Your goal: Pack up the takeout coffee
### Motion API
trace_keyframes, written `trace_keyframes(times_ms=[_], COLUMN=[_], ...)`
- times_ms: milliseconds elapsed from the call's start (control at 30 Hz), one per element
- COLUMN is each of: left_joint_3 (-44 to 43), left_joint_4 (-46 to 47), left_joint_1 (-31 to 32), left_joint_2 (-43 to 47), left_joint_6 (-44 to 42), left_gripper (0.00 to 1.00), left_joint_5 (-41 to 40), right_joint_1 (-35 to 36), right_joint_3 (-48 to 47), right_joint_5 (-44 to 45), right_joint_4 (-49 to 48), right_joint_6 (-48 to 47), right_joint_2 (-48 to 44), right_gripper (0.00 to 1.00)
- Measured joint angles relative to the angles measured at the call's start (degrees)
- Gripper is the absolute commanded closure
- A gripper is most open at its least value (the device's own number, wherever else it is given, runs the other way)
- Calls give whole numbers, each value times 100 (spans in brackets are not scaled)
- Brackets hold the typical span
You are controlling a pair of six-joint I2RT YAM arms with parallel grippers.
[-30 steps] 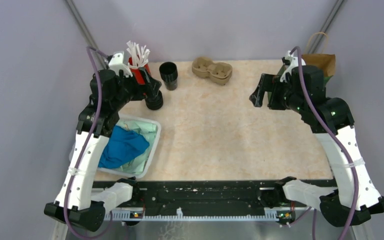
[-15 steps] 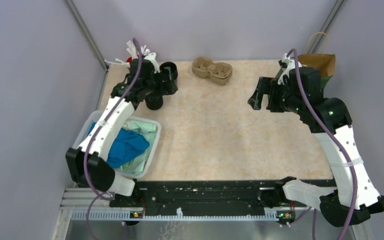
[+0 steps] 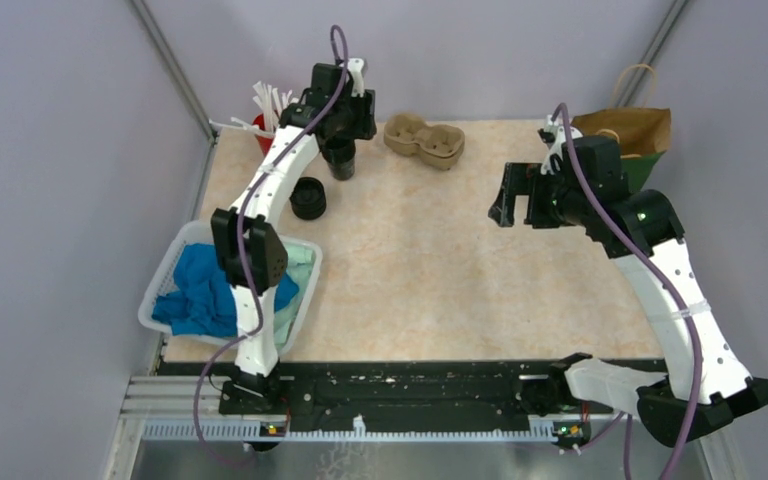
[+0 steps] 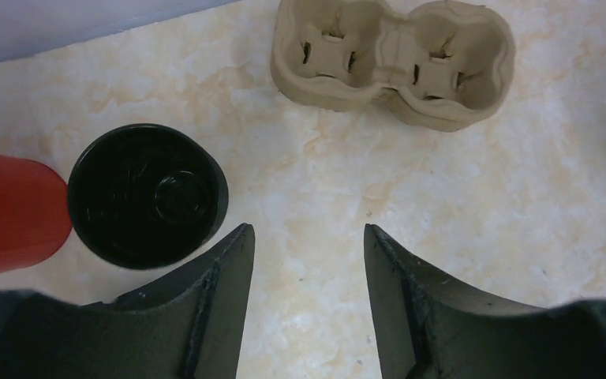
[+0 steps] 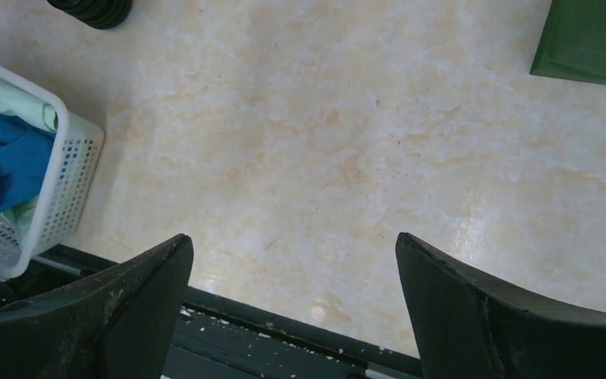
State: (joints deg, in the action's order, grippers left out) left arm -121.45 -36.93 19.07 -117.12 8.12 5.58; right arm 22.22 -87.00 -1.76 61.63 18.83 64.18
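The takeout coffee, a small black tapered cup, stands at the back left of the table. In the left wrist view the cup is seen from above, its top dark, just beyond and left of my left finger. My left gripper hangs over the table beside it. The left gripper is open, with only bare table between its jaws. My right gripper is open above the table's right half, far from the cup. In its own view the right gripper holds nothing.
A red cup of white sticks stands left of the black cup, close beside it. A brown pulp cup tray lies to its right. A black round lid stack sits nearer. A white basket of cloths is front left. A brown paper bag stands back right.
My left arm has stretched from beside the red cup and lid stack to the back, over the black cup, and its jaws have narrowed. The right arm shifted slightly left.
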Motion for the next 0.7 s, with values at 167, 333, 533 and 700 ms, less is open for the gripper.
trace_keyframes(times_ms=[167,333,533,700], left_joint_3=[-728,-815,-903,-929], left_joint_4=[-203,-221,-155,-2], left_joint_1=[-4,-57,-203,-387], left_joint_2=[-859,-1102,-1121,-1167], left_joint_6=[-153,-151,-37,179], left_gripper=[41,36,34,40], left_joint_5=[-105,-109,-50,140], right_joint_1=[0,0,0,0], right_joint_3=[-13,-44,-55,-55], right_joint_5=[2,44,66,79], right_joint_4=[-7,28,28,28], right_joint_6=[-273,-485,-634,-702], right_joint_2=[289,470,494,518], right_gripper=[1,1,1,1])
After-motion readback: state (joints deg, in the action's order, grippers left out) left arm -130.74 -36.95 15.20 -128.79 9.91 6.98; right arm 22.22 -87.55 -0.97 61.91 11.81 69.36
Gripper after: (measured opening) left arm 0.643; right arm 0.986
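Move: The black cup by the back wall stands about 7 cm left of the left hand and 4 cm ahead, its middle roughly 10 cm lower. The red straw cup is another 14 cm left of it and slightly farther out; the black lids lie about 7 cm left of the black cup and 10 cm nearer. The drink carrier is some 13 cm right of the hand and 11 cm ahead. From the right hand, the black cup is roughly 31 cm ahead and 36 cm left. To the black cup's right side the left hand comes in, still partly open: forward and down about 5 cm each, most of the descent first, then edging some 2 cm left towards the cup with a slight counter-clockwise turn. The empty right hand, wide open, sinks and eases forward about 2 cm each. ##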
